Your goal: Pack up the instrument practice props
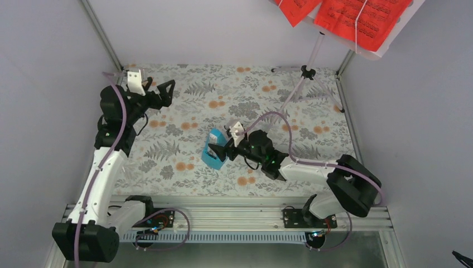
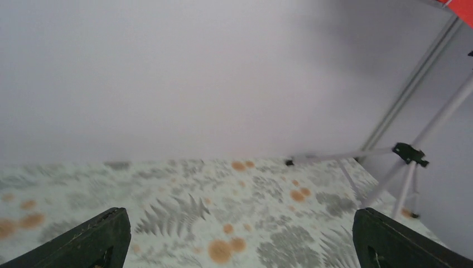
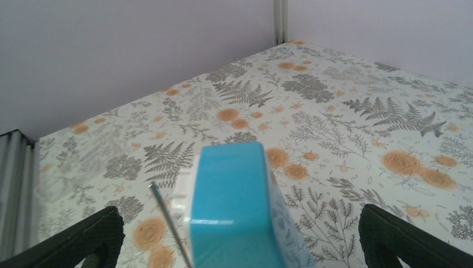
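The light-blue metronome (image 1: 212, 149) stands on the floral tabletop near the middle. In the right wrist view the metronome (image 3: 234, 206) fills the space between my right gripper's (image 3: 240, 245) wide-apart fingers, with gaps on both sides and its thin metal pendulum rod (image 3: 170, 226) to the left. From above, the right gripper (image 1: 222, 140) is open around it. The lilac music stand (image 1: 305, 71) stands at the back right, its red sheet-music pages (image 1: 357, 15) on top. My left gripper (image 1: 160, 92) is open and empty at the back left. Its wrist view shows the left gripper (image 2: 240, 240) facing the back wall, with the stand's tripod (image 2: 410, 153) off to the right.
Pale walls enclose the floral table (image 1: 178, 134) on three sides, with metal corner posts (image 1: 103, 33) at the back. A metal rail (image 1: 234, 215) carrying both arm bases runs along the near edge. The stand's legs (image 1: 290, 68) spread across the back right corner.
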Tool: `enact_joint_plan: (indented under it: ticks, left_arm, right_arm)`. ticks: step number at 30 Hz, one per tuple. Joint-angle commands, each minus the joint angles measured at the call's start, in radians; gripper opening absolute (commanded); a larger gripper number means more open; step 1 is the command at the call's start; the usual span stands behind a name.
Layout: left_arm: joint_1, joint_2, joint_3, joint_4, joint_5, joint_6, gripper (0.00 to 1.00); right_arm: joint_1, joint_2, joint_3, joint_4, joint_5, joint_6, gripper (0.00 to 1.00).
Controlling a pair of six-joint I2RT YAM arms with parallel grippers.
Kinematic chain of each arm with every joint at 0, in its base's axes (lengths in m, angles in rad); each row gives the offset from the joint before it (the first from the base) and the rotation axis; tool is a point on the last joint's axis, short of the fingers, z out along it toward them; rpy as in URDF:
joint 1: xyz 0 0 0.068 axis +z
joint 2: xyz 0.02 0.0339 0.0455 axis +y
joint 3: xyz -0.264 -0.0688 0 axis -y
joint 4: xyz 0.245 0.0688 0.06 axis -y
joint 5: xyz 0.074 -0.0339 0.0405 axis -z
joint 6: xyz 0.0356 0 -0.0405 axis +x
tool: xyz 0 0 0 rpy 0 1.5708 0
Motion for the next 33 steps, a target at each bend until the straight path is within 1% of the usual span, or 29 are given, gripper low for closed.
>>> enact_joint_plan:
  ticks: [1, 3, 7, 14, 22, 23, 24, 27, 33]
  left_arm:
    - [0.002, -0.037, 0.035, -0.073, -0.144, 0.126, 1.0]
    - [0.002, -0.062, 0.005, -0.048, -0.187, 0.169, 1.0]
    - [0.002, -0.065, -0.011, -0.086, -0.276, 0.23, 1.0]
    - [0.003, -0.077, -0.022, -0.089, -0.299, 0.252, 1.0]
    - [0.002, -0.079, -0.025, -0.094, -0.308, 0.254, 1.0]
    - [0.002, -0.079, -0.025, -0.094, -0.308, 0.254, 1.0]
    - [0.002, -0.079, -0.025, -0.094, -0.308, 0.253, 1.0]
    - [0.002, -0.079, -0.027, -0.095, -0.308, 0.252, 1.0]
    - [0.002, -0.08, -0.026, -0.096, -0.306, 0.254, 1.0]
  right_arm:
    - [0.014, 0.066, 0.052, 0.087, 0.067, -0.079, 1.0]
    - [0.02, 0.088, 0.063, 0.099, 0.072, -0.09, 1.0]
    - [0.041, 0.126, 0.077, 0.104, 0.122, -0.103, 1.0]
    - [0.045, 0.128, 0.052, 0.108, 0.169, -0.1, 0.99]
    - [0.045, 0.106, 0.01, 0.092, 0.187, -0.081, 0.92]
    - [0.045, 0.102, 0.006, 0.093, 0.188, -0.08, 0.87]
    - [0.046, 0.097, -0.001, 0.094, 0.191, -0.079, 0.85]
    - [0.045, 0.086, -0.012, 0.091, 0.192, -0.074, 0.8]
    - [0.046, 0.075, -0.024, 0.091, 0.189, -0.061, 0.77]
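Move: The blue metronome stands just beneath the right hand, its middle about 8 cm below and some 2 cm forward and 2 cm left of it. The nearest foot of the music stand is roughly 9 cm ahead and 17 cm to the right of that hand, about 16 cm lower. From the raised left hand, the metronome lies some 12 cm back, 16 cm to the right and 25 cm below. Down about 3 cm onto the metronome's upper part goes the right hand, easing forward and left at first and then slipping back to the right, while its fingers close by about a fifth with the blue body between them. The left hand, empty and open, swings about 5 cm left, away from the metronome, rolling and turning counter-clockwise some 20 degrees to face ahead, then stays there. ##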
